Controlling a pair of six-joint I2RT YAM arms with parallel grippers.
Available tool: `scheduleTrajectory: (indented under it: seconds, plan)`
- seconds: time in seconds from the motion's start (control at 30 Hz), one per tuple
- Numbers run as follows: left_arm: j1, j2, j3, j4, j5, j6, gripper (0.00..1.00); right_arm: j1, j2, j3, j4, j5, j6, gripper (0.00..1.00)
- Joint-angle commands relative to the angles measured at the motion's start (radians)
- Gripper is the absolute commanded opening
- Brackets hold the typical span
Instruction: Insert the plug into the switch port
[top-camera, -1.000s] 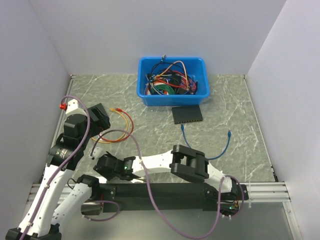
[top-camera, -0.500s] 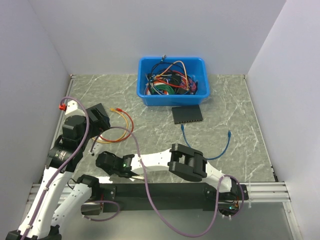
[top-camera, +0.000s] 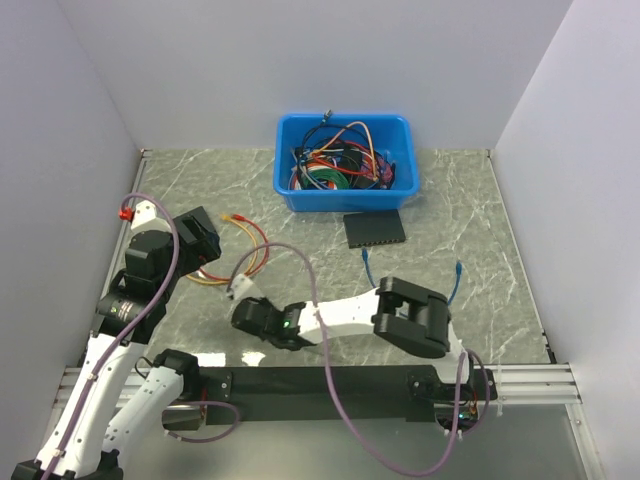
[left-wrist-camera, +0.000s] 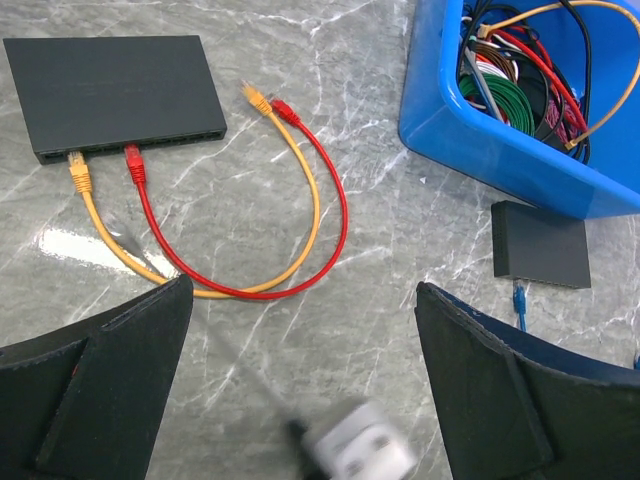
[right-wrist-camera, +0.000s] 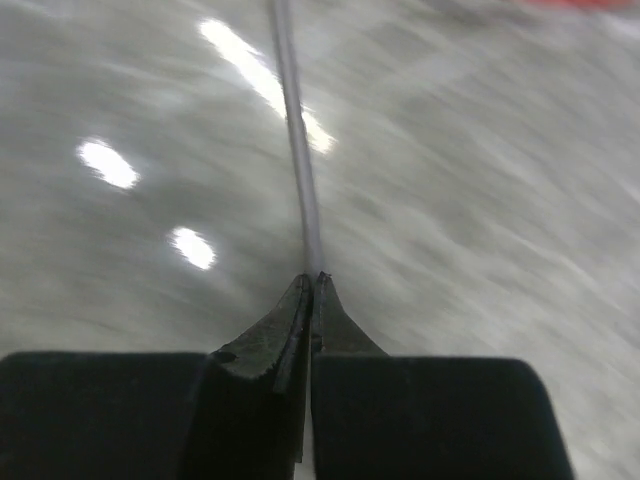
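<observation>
A black switch (top-camera: 375, 229) lies just in front of the blue bin, its row of ports (top-camera: 375, 243) on the near edge. The same switch (left-wrist-camera: 540, 245) shows in the left wrist view. The blue cable (top-camera: 430, 312) curves on the table, one plug (top-camera: 365, 256) (left-wrist-camera: 519, 296) in one of those ports and the other plug (top-camera: 458, 268) further right. My left gripper (top-camera: 198, 240) (left-wrist-camera: 305, 300) hangs open over the left side, holding nothing. My right gripper (top-camera: 240, 288) (right-wrist-camera: 312, 278) is shut low over the table middle, far from the blue cable; its view is motion-blurred.
A second, larger black switch (left-wrist-camera: 110, 88) lies under my left gripper with an orange cable (left-wrist-camera: 300, 230) and a red cable (left-wrist-camera: 335, 215) plugged in. The blue bin (top-camera: 290, 185) at the back holds tangled cables. Side walls enclose the table.
My right gripper has shut and swung right and away from the near edge, toward the table middle; its elbow moved right. The left arm has barely moved.
</observation>
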Motion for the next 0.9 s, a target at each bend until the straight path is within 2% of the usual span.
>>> scheduleTrajectory:
  seconds: [0.0, 0.07, 0.1, 0.13, 0.17, 0.23, 0.27, 0.3, 0.4, 0.53, 0.6, 0.73, 0.87]
  plan:
    - [-0.002, 0.0, -0.006, 0.013, 0.013, 0.016, 0.99, -0.043, -0.009, -0.116, -0.374, 0.086, 0.059, 0.0]
    - [-0.002, 0.0, -0.004, 0.014, 0.016, 0.019, 0.99, -0.046, -0.01, -0.145, -0.443, 0.081, 0.133, 0.0]
    - [-0.002, 0.002, -0.004, 0.016, 0.018, 0.019, 0.99, -0.05, -0.01, -0.151, -0.509, 0.07, 0.163, 0.04]
    - [-0.002, 0.004, -0.006, 0.016, 0.019, 0.019, 0.99, -0.054, -0.013, -0.165, -0.534, 0.063, 0.223, 0.14]
    - [-0.002, 0.005, -0.006, 0.019, 0.021, 0.021, 0.99, -0.055, -0.029, -0.175, -0.554, 0.054, 0.251, 0.32]
    - [-0.002, 0.005, -0.006, 0.019, 0.027, 0.021, 0.99, -0.052, -0.062, -0.214, -0.56, 0.031, 0.295, 0.43]
    - [-0.002, 0.008, -0.006, 0.021, 0.027, 0.021, 0.99, -0.049, -0.102, -0.223, -0.558, 0.02, 0.309, 0.53]
    - [-0.002, 0.008, -0.006, 0.021, 0.031, 0.022, 0.99, -0.047, -0.121, -0.226, -0.574, 0.023, 0.32, 0.56]
    - [-0.003, 0.007, -0.009, 0.025, 0.041, 0.025, 0.99, -0.04, -0.194, -0.188, -0.598, 0.024, 0.334, 0.57]
    - [-0.002, 0.008, -0.007, 0.028, 0.044, 0.028, 0.99, -0.037, -0.219, -0.078, -0.52, -0.031, 0.219, 0.6]
    - [-0.002, 0.007, -0.009, 0.025, 0.044, 0.028, 0.99, -0.043, -0.185, 0.02, -0.494, -0.055, 0.175, 0.6]
    - [-0.003, -0.007, -0.01, 0.03, 0.045, 0.03, 0.99, -0.075, -0.017, 0.226, -0.5, -0.115, 0.072, 0.6]
    - [-0.002, -0.013, -0.01, 0.03, 0.045, 0.032, 0.99, -0.132, 0.104, 0.403, -0.522, -0.17, 0.033, 0.61]
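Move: The grey cable is already pinched in the right hand's shut fingers, just off the table, to be taken across the open table to its right. The cable's trailing plug lies about 12 cm to this hand's left and 7 cm ahead. The yellow and red cable loop is centred some 11 cm ahead and 2 cm left, the left black switch about 19 cm ahead and 10 cm left. From the left hand the trailing plug is roughly 4 cm left, 4 cm back and 24 cm below. The grey cable is drawn on to the right, about 5 cm and slightly forward, in the right hand's pinch until its fingers open and let go. The empty hand runs on right to some 12 cm from its start, easing back, then reverses quickly about 11 cm to the left with open fingers, rising 2 to 3 cm, back over the cable. ##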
